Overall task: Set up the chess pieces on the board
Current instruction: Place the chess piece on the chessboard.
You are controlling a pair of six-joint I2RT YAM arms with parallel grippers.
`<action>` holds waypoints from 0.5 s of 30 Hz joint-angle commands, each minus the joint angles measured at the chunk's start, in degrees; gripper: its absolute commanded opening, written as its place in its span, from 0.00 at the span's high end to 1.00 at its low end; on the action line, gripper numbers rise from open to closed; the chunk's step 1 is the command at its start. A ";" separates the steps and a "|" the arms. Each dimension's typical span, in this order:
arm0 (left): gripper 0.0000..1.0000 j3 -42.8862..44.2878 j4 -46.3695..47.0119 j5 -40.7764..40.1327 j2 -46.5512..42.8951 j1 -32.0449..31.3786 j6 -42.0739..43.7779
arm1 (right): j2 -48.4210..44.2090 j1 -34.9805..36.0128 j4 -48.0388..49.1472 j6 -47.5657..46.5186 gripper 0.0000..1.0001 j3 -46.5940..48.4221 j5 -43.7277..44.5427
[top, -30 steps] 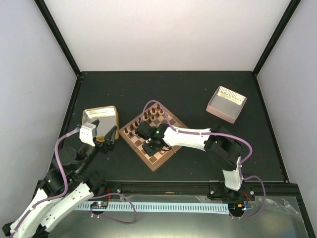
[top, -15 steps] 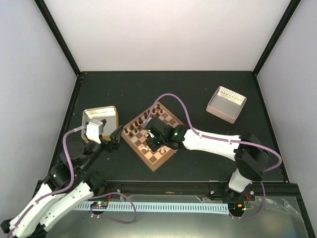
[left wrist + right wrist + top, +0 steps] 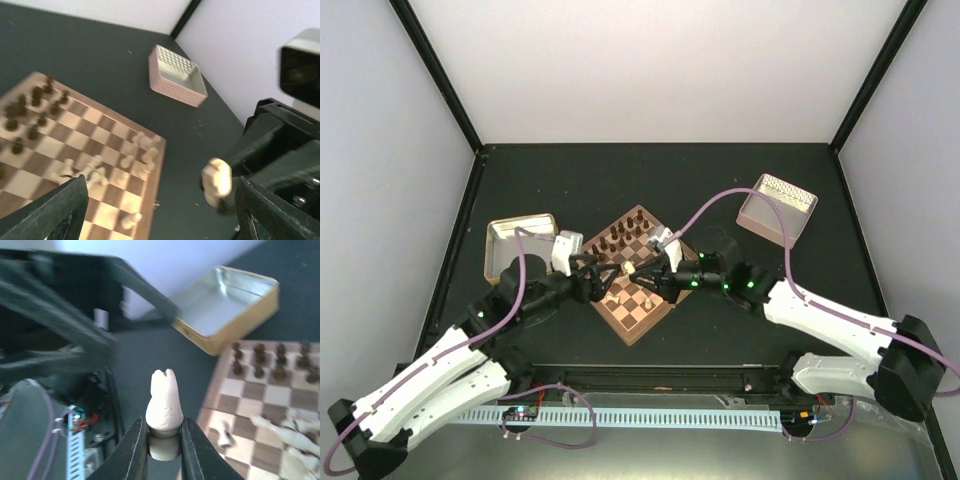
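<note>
My right gripper (image 3: 164, 429) is shut on the base of a pale cream chess piece (image 3: 164, 400) and holds it upright in the air. From above, that piece (image 3: 630, 268) hangs over the middle of the board (image 3: 638, 335), with the right gripper (image 3: 643, 270) beside it. My left gripper (image 3: 603, 276) faces it, open wide. In the left wrist view the piece (image 3: 216, 182) sits between the left fingers (image 3: 67, 210), nearer the right one, untouched. Dark pieces (image 3: 620, 236) stand along the board's far side. Pale pieces (image 3: 136, 156) cluster on the board (image 3: 107, 127), some lying down.
A shallow yellowish metal tray (image 3: 520, 240) lies left of the board and also shows in the right wrist view as the tray (image 3: 225, 305). A pinkish bin (image 3: 777, 208) stands at the back right, seen too as the bin (image 3: 177, 76).
The right gripper has lifted the pale piece off the board and carried it up and slightly back. The left arm has swung right from beside the tray to face it.
</note>
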 commanded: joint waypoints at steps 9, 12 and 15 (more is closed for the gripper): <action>0.31 5.46 5.68 18.00 2.13 0.66 -7.95 | -7.13 -1.02 14.04 1.09 0.88 -1.88 -25.06; 0.40 4.60 5.78 21.10 0.96 0.75 -9.41 | -5.80 -1.08 13.08 0.75 0.89 0.11 -27.74; 0.55 4.71 5.45 22.91 0.60 0.82 -10.46 | -3.99 -1.15 10.76 -0.50 0.89 1.94 -29.43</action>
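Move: The white chess piece, still pinched in the right fingers, lies about 5 cm to the left hand's right, 1 cm ahead and roughly level. From the right hand, the left gripper it is taken to lies about 5 cm left, level fore and aft. The board's middle is some 20 cm below, 4 cm right and 1 cm back of the left hand; the dark pieces stand about 9 cm ahead of that middle and 4 cm left of it. Both hands rise 5–7 cm and draw back, left partly closing towards the chess piece the right keeps pinched. ##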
